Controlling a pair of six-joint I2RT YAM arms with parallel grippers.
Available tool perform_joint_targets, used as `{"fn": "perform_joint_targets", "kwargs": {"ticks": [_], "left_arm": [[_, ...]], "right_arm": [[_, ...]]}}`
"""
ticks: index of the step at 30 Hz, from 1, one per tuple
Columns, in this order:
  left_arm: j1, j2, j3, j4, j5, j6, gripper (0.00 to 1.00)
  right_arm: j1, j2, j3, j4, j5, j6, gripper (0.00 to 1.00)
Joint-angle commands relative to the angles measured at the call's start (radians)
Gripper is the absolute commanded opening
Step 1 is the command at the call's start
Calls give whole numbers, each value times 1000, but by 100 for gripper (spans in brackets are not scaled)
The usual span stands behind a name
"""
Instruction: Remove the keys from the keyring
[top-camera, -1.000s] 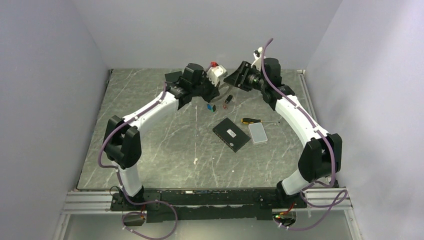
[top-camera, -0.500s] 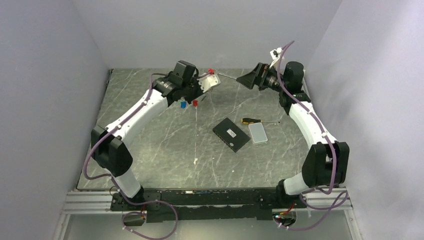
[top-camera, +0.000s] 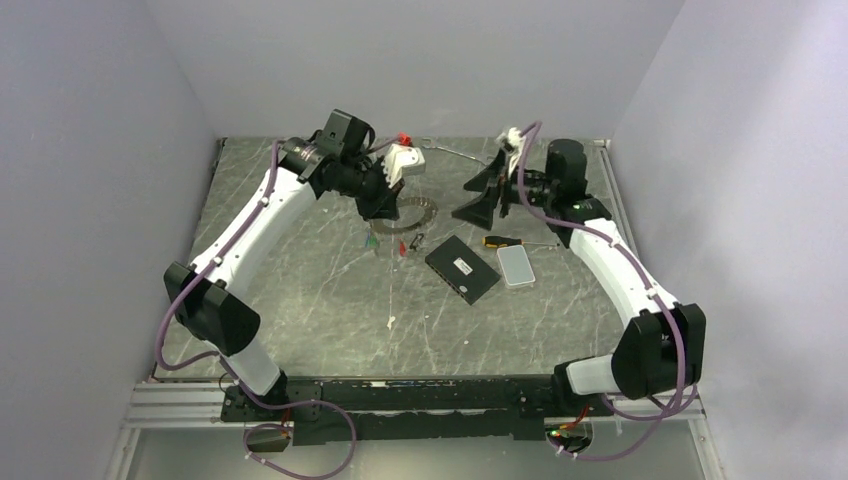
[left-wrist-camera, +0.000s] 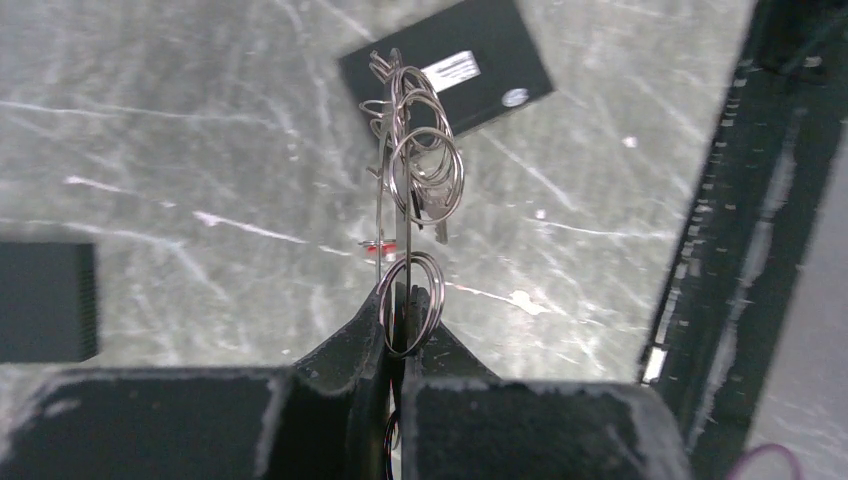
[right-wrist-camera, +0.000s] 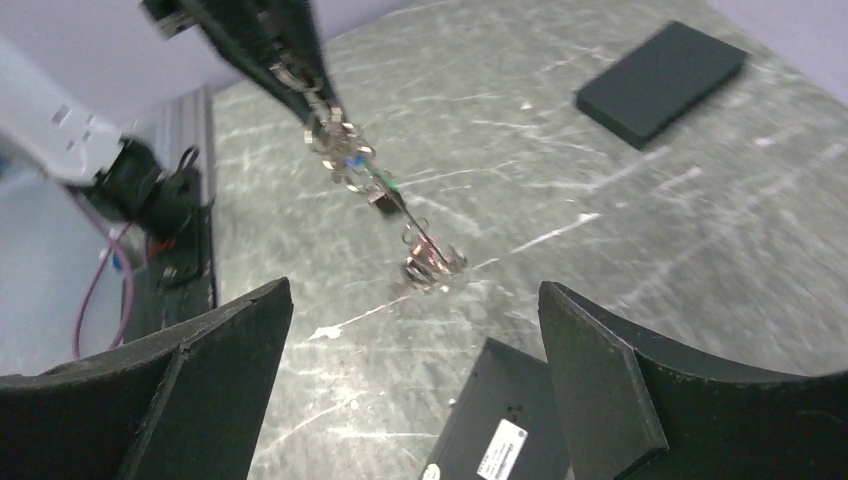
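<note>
My left gripper (top-camera: 388, 207) is shut on the keyring (top-camera: 412, 214), a thin grey loop that hangs below it over the table. In the left wrist view the keyring (left-wrist-camera: 398, 200) runs edge-on out of my left gripper (left-wrist-camera: 405, 308), with small split rings (left-wrist-camera: 425, 170) bunched on it. The keys (top-camera: 398, 245), green, red and dark, dangle at the ring's low end by the table. My right gripper (top-camera: 484, 193) stands wide open to the right, apart from the ring. From the right wrist, the keys (right-wrist-camera: 368, 178) string down toward the table beyond my open right gripper (right-wrist-camera: 415, 290).
A flat black box (top-camera: 462, 268) lies mid-table, with a pale grey slab (top-camera: 516, 265) and a yellow-handled screwdriver (top-camera: 500, 241) beside it. A thin silver tool (top-camera: 450, 151) lies at the back. Another black block (right-wrist-camera: 660, 80) sits farther off.
My left arm has swung up and forward with the keyring, so the keys now hang near the black box. My right gripper has opened wide and pulled back from the ring.
</note>
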Motion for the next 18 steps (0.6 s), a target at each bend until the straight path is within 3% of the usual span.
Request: {"fn": "perform_joint_targets", "kwargs": {"ticks": [1, 12, 18], "left_arm": [[13, -48, 20, -60, 242, -33, 0], [29, 17, 54, -176, 493, 2, 0], [29, 52, 75, -205, 523, 7, 0]], "right_arm": [[69, -49, 9, -107, -69, -220, 96], [147, -61, -26, -88, -137, -212, 81], [206, -36, -9, -105, -141, -210, 68]]}}
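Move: The keyring hangs from the left gripper's shut fingers, its middle about 5 cm right, 2 cm ahead and 6 cm below them. From the open right gripper, the keyring's middle is roughly 13 cm left, level ahead and 8 cm lower. On the table some 27 cm below the right gripper lie the black box, 2 cm back and 1 cm left, and the white box, 1 cm back and 13 cm right. Bring the right gripper back about 7 cm and left 5 cm, sinking slightly, turning it counter-clockwise while its fingers narrow part-way but stay well open around the keyring's free end. Keep the loop pinched in the left gripper as you draw it back some 6 cm and a little right, swinging its fingertips back and rightward by about 25 degrees. ##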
